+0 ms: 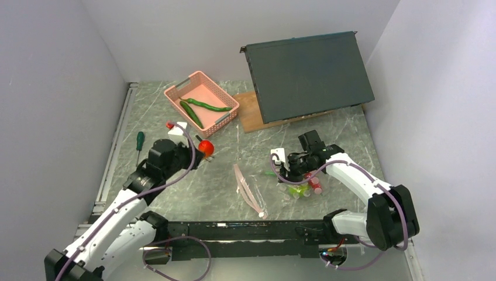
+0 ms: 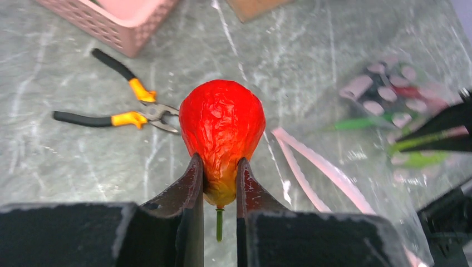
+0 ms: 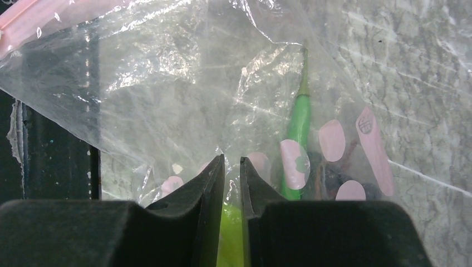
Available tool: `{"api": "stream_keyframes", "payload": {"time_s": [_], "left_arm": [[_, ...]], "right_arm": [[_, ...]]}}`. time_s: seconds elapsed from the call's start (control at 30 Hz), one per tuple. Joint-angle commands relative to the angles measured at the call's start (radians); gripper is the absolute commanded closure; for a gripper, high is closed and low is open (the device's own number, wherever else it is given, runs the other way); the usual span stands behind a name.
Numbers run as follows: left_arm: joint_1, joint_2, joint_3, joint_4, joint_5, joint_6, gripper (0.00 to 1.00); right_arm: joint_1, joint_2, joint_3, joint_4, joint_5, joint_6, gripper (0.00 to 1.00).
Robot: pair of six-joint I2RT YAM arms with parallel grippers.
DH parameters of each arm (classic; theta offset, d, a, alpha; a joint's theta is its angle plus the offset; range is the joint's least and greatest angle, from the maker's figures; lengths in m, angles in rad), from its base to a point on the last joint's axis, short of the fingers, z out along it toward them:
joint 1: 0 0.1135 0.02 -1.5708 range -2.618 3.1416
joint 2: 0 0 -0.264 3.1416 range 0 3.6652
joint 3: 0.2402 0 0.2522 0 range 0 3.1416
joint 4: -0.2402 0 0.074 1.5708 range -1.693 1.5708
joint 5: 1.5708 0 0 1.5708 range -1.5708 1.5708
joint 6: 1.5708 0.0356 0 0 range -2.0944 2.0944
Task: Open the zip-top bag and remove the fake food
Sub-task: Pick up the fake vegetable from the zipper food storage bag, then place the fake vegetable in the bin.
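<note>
My left gripper is shut on the narrow stem end of a red fake fruit and holds it above the table, left of centre. The clear zip-top bag lies mid-table, its pink zip strip open toward the left. My right gripper stands at the bag's far end, its jaws nearly together with nothing between them. Inside the bag I see a thin green piece and a dark piece. A green cucumber and a long green pepper lie in the basket.
The pink basket stands at the back left. Orange-handled pliers lie on the table below the left gripper. A green-handled screwdriver is by the left wall. A dark panel leans over a wooden board at the back.
</note>
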Motion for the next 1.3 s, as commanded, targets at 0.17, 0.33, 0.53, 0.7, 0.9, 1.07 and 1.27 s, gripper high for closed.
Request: {"api": "stream_keyframes", "payload": {"time_s": [0.17, 0.33, 0.53, 0.7, 0.9, 1.07, 1.27], "left_arm": [[0.223, 0.220, 0.178, 0.197, 0.044, 0.022, 1.00], [0.288, 0.415, 0.306, 0.212, 0.040, 0.059, 1.00], [0.346, 0.592, 0.443, 0.220, 0.058, 0.085, 1.00], [0.362, 0.727, 0.560, 0.183, 0.089, 0.097, 1.00], [0.369, 0.886, 0.682, 0.125, 0.129, 0.103, 1.00], [0.378, 0.980, 0.747, 0.088, 0.139, 0.103, 1.00], [0.388, 1.059, 0.803, 0.049, 0.182, 0.100, 0.75]], "right_arm": [[-0.004, -0.051, 0.042, -0.031, -0.021, -0.046, 0.80], [-0.005, -0.064, 0.034, -0.030, -0.013, -0.057, 0.79], [-0.007, -0.073, 0.030, -0.026, -0.003, -0.063, 0.78], [-0.005, -0.079, 0.026, -0.027, 0.003, -0.068, 0.78], [-0.004, -0.077, 0.023, -0.024, 0.010, -0.072, 0.77], [-0.005, -0.075, 0.021, -0.022, 0.018, -0.075, 0.77], [-0.002, -0.066, 0.020, -0.025, 0.023, -0.081, 0.77]]}}
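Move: The red vegetable is already pinched by its narrow end in the left hand. The pink basket it is bound for lies some 30 cm ahead and 4 cm left, about 14 cm lower; in it the cucumber is 3 cm nearer and 3 cm left of the basket's middle. On the table, the pliers lie about 7 cm ahead of the left hand and 4 cm left, and the wooden board about 27 cm ahead and 18 cm right. From the right hand the basket is roughly 35 cm ahead and 37 cm left. Still pinching the red vegetable, the left hand carries it quickly forward about 24 cm and some 5 cm left, from near the pliers to over the basket, turning about 15 degrees counter-clockwise. It rises about 4 cm midway, then slows and sinks some 6 cm with the fingers tipping down, grip unchanged. ##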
